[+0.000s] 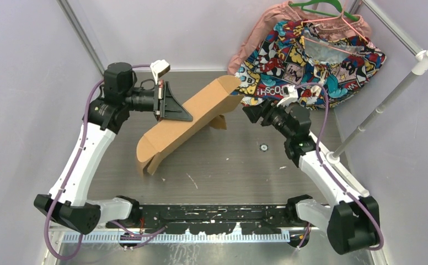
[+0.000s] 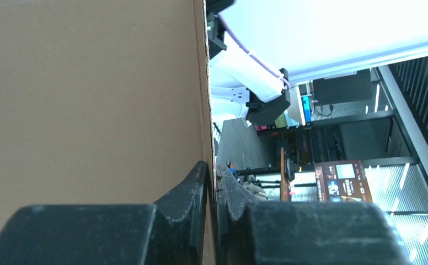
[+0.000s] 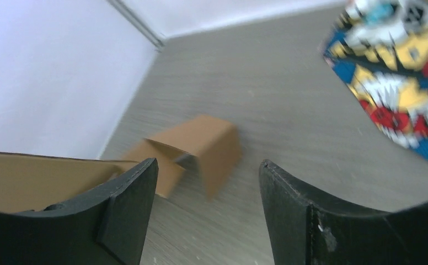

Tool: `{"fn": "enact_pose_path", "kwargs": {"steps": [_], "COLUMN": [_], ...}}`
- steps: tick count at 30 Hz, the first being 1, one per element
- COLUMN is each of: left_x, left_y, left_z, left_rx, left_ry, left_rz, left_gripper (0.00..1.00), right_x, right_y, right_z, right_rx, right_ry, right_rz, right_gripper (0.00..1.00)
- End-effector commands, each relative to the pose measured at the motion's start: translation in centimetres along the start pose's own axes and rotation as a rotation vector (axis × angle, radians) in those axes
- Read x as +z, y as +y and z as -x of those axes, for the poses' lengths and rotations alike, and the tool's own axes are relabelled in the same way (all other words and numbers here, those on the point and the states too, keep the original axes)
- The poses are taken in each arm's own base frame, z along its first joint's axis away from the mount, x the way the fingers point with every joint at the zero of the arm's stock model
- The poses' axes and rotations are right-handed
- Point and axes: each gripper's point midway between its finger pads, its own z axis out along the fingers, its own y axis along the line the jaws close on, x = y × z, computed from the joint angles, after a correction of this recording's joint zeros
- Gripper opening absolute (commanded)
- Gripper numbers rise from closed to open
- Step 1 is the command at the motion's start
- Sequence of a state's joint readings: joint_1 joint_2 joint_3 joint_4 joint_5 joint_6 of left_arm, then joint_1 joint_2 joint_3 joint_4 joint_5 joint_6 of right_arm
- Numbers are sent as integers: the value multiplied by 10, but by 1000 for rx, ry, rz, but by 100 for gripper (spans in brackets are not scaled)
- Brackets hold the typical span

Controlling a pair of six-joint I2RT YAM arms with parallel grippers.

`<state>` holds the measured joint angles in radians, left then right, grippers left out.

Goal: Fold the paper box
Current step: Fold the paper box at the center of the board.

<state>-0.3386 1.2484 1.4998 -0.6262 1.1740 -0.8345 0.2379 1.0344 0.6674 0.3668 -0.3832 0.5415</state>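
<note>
The paper box (image 1: pixel 187 124) is a brown cardboard sheet held tilted above the table, running from low near-left to high far-right, its flaps hanging down. My left gripper (image 1: pixel 173 107) is shut on its upper long edge; in the left wrist view the cardboard (image 2: pixel 90 99) fills the left half and its edge runs between the two fingers (image 2: pixel 192 190). My right gripper (image 1: pixel 249 112) stands open just right of the box's far end, nothing between its fingertips (image 3: pixel 206 165). A folded flap (image 3: pixel 198 152) of the box shows beyond them.
A comic-print cloth (image 1: pixel 311 61) with a pink garment on a green hanger (image 1: pixel 325 11) lies at the back right. A white pole (image 1: pixel 388 99) leans along the right side. A small round mark (image 1: pixel 263 147) sits on the grey table (image 1: pixel 228 165).
</note>
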Motion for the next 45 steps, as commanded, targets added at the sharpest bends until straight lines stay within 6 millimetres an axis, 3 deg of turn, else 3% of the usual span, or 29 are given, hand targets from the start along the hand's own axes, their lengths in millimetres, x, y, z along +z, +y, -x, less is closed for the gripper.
{"fn": "enact_pose_path", "kwargs": {"steps": [1,6,12,13,17,25,31,35,40,45], "left_x": [-6,-4,0,1,1,8,14,18,25,27], "left_y": [-49,-65,-58,-57,-64,-75,-82,-69,-39,-21], "left_z": [13,11,3,3,8,25,28,24,25,25], "left_rx": [87,84,41,35,32,49,43,31,42,49], "left_ry": [-78,-83,-55,-51,-59,-59,-36,-20,-6,6], "left_rz": [-61,-75,-82,-88,-111,-123,-153,-130,-45,28], "left_gripper": [12,13,13,13,13,13,13,13,12,11], "right_x": [1,14,70,81,100,108,116,105,84,78], "right_y": [-28,-44,-57,-63,-65,-54,-57,-56,-71,-74], "right_z": [-8,-16,-34,-45,-49,-60,-77,-91,-115,-125], "right_rx": [57,76,146,176,192,164,175,151,175,190], "right_ry": [23,85,161,196,219,292,352,390,420,419], "right_rz": [-126,-164,-60,-48,-9,47,38,14,-66,-68], "right_gripper": [73,75,75,73,71,71,71,70,70,70]}}
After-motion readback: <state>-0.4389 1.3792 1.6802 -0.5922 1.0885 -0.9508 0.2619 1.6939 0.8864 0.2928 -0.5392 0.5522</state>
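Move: Left gripper already pinches the box's raised upper edge; the box's right end lies about 15 cm right of it, 7 cm ahead and 12 cm lower. From the open right gripper, that end is some 9 cm left and 5 cm ahead, nearly level, with a hanging flap 13 cm left, 2 cm back and 12 cm below. The clothes lie 17 cm ahead and 18 cm right, 15 cm lower; the small disc is 12 cm back, 3 cm right, 26 cm down. Sink the open right gripper about 17 cm, with a short rise partway, working leftward and forward in under the box's right end; draw back some 3 cm on the last descent and tip the fingers down about 30 degrees. Keep the left pinch on the upper edge, lifting nearly 6 cm, easing right, then settling halfway back down. ##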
